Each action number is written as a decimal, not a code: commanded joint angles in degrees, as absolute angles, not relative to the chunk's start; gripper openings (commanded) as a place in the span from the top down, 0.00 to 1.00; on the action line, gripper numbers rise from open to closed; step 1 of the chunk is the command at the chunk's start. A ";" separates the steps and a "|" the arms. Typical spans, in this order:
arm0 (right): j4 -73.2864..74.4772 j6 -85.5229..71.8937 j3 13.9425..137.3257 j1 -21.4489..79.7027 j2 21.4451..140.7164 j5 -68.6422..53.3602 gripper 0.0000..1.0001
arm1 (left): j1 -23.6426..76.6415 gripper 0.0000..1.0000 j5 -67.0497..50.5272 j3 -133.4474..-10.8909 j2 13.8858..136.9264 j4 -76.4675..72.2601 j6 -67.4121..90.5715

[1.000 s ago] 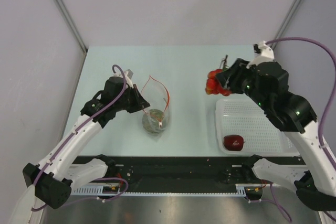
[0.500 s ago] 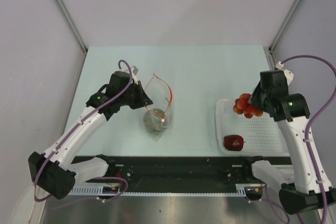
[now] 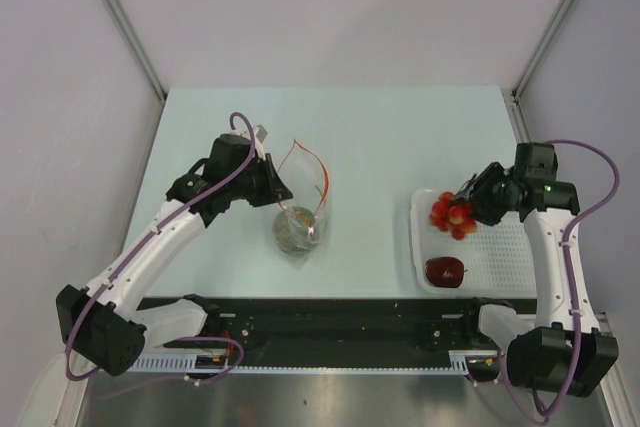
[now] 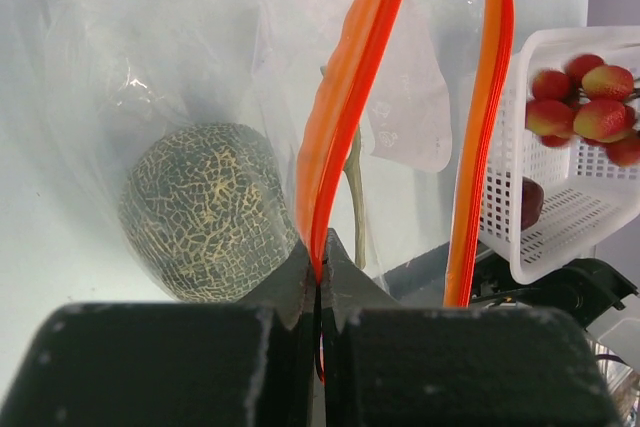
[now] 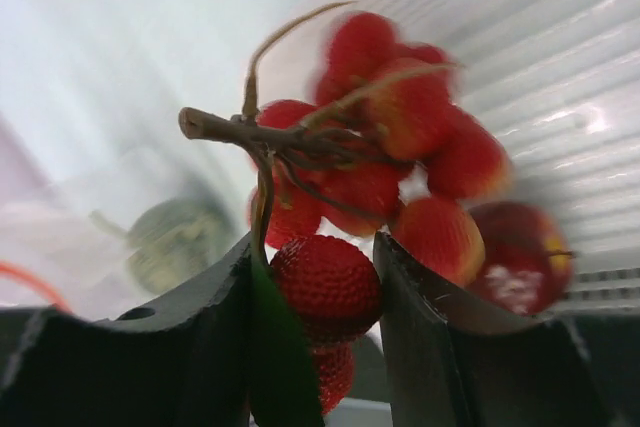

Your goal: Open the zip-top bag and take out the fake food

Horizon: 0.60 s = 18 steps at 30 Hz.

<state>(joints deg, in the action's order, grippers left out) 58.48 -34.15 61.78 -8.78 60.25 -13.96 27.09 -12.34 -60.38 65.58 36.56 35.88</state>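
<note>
The clear zip-top bag point(image 3: 300, 202) stands on the table with its red-orange zip mouth spread wide. My left gripper point(image 3: 272, 187) is shut on the near zip strip point(image 4: 340, 137) of the bag. A round pale-green netted piece of fake food point(image 4: 205, 209) lies inside at the bottom point(image 3: 292, 231). My right gripper point(image 3: 468, 209) is shut on the cluster of red-and-yellow berries point(image 5: 370, 197), which hangs over the left part of the white basket point(image 3: 510, 252). The dark red apple point(image 3: 445, 270) lies in the basket's near left corner.
The white mesh basket sits at the table's right side, near the front edge point(image 4: 560, 217). A black rail point(image 3: 330, 322) runs along the front between the arm bases. Grey walls close in the back and both sides.
My right arm has swung back and down, carrying the berry cluster from higher up to just over the basket. The left gripper has hardly moved.
</note>
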 commanded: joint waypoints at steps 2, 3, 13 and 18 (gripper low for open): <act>50.90 -45.69 55.82 -9.23 55.64 -31.29 1.00 | 27.07 1.00 -13.62 -60.38 64.69 35.86 34.28; 50.37 -46.05 55.03 -9.40 55.11 -30.33 1.00 | 27.07 1.00 -13.62 -60.21 64.86 35.34 34.45; 45.26 -36.22 43.77 -14.85 66.00 -32.44 1.00 | 27.07 1.00 -15.65 -62.93 67.85 34.63 33.58; 46.49 -30.77 43.68 -20.38 69.51 -27.78 1.00 | 26.98 1.00 -15.03 -63.63 68.38 35.59 32.43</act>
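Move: Beneath the right hand, which already holds the red berry bunch over the white tub, the open tub floor it is bound for lies some 16 cm down, 6 cm left and 3 cm back. The dark red fruit sits about 7 cm left and 12 cm back of this hand, 15 cm lower; the tub's left wall is roughly 15 cm left and 4 cm back. From the left hand, that floor spot is about 38 cm right, 10 cm back and 19 cm down. Lowering the berry bunch into the tub, the right hand first swings some 3.5 cm left with little drop, then sinks to about 9 cm below its start, easing back slightly and returning about 2 cm right near the end. The wrist rolls its left side up by some 20 degrees, and the fingers keep their grip on the bunch throughout. ##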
